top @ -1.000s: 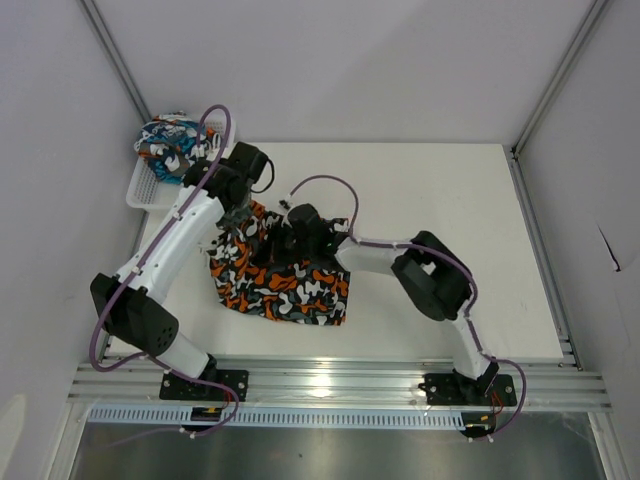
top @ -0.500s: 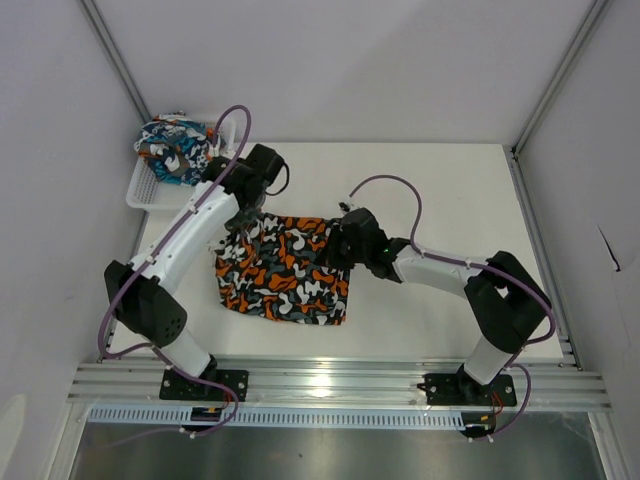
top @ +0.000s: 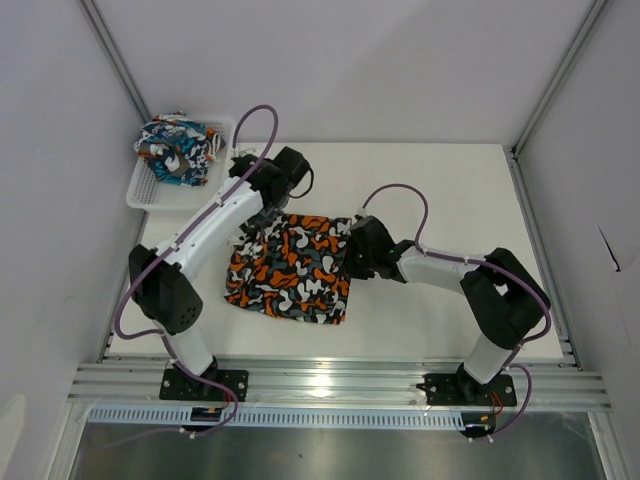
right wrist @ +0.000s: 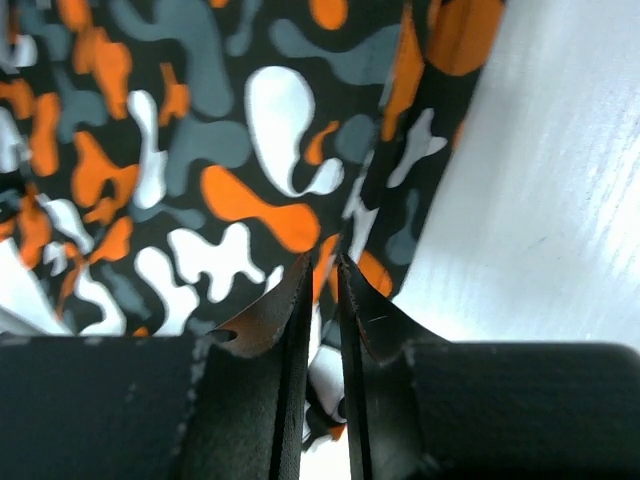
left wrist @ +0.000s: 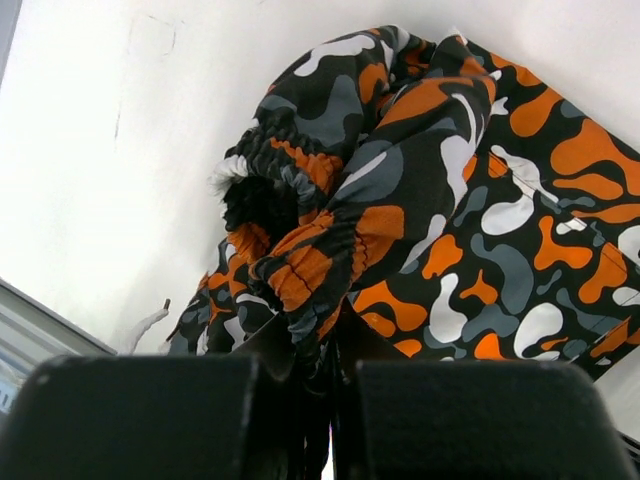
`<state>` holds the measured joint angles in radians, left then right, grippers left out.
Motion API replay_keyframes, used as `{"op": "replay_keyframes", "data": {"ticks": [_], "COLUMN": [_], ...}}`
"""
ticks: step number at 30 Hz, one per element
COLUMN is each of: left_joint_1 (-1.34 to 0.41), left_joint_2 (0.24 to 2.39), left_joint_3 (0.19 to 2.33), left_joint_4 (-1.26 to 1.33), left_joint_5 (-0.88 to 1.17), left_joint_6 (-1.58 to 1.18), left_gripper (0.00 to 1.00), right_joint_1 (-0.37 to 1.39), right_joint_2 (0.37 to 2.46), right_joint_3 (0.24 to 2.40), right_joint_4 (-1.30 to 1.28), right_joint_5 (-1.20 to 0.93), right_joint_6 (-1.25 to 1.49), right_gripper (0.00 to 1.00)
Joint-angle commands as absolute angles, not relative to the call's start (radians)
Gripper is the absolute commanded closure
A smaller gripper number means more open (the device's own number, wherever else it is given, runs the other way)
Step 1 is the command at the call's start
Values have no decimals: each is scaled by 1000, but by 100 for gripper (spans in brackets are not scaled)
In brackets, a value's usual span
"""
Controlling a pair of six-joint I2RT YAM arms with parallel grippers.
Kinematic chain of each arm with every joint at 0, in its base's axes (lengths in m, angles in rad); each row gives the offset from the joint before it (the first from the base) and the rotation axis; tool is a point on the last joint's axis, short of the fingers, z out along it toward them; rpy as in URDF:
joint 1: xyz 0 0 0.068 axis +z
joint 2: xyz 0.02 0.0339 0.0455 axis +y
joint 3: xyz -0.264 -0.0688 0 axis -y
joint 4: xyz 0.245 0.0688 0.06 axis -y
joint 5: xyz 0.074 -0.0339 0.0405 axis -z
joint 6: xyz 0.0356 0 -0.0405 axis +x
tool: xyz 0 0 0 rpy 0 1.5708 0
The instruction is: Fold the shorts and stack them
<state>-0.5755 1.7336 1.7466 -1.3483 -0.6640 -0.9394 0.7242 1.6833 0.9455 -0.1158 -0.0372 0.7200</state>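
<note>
The camouflage shorts (top: 290, 268) lie spread on the white table, orange, black, grey and white. My left gripper (top: 262, 224) is at their upper left corner, shut on the gathered waistband (left wrist: 300, 265), which hangs bunched from the fingers. My right gripper (top: 352, 250) is low at the shorts' right edge. In the right wrist view its fingertips (right wrist: 322, 262) stand a narrow slit apart over the hem (right wrist: 400, 200). The blue-teal cartoon-print shorts (top: 175, 148) sit crumpled in the basket at the back left.
The white mesh basket (top: 140, 190) stands at the table's back left corner. Bare tabletop (top: 450, 190) lies to the right of the shorts. Grey walls close in both sides, and an aluminium rail (top: 330, 380) runs along the near edge.
Both grippers moved right, leaving the camouflage shorts spread about as wide as before across the table. The right gripper's jaws have parted slightly; the left stays clamped on the waistband.
</note>
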Motion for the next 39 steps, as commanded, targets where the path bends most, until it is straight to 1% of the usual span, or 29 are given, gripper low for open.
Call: {"op": "replay_keyframes", "data": {"ticks": [1, 8, 15, 18, 25, 32, 39], "left_joint_1": [-618, -712, -768, -796, -813, -813, -813], "left_joint_2": [1749, 1834, 1925, 1924, 1928, 1985, 2022], "left_joint_3": [1743, 1724, 1727, 1703, 1661, 1716, 1712], "left_joint_4": [-1459, -1445, -1407, -1365, -1243, -1230, -1194], "left_joint_5": [-704, -703, -666, -652, -609, -571, -542], "left_joint_6": [-1020, -1100, -1127, -1141, -1135, -1152, -1178], "left_gripper": [100, 100, 100, 100, 100, 100, 100], "right_joint_1": [727, 721, 707, 701, 695, 695, 695], "right_joint_2": [1724, 1807, 1809, 1807, 1816, 1828, 1812], "right_joint_3": [989, 1008, 974, 962, 936, 907, 890], "right_joint_4": [-155, -169, -123, -101, -45, -11, 15], "right_joint_5": [-6, -8, -29, -43, -71, -86, -77], "right_joint_6": [698, 706, 726, 732, 744, 764, 769], "right_gripper": [81, 83, 84, 84, 85, 85, 85]}}
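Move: The left gripper already holds the shorts' gathered waistband up in the air. The middle of the flat part it is taken to lies about 8 cm right, 5 cm back and some 18 cm below; the shorts' right edge is roughly 22 cm right and 5 cm back, and the white basket about 20 cm ahead and 19 cm left. The right gripper hovers over that right edge, which lies about 3 cm straight below. Keep the left gripper shut on the gathered waistband and bring it right and down over the flat shorts towards the right gripper, about 11 cm across and 12 cm lower, easing back a little and tipping the fingers some 10 degrees steeper. Meanwhile lower the right gripper about 3 cm until its nearly closed fingertips rest on the shorts' right edge, and keep it down there. ##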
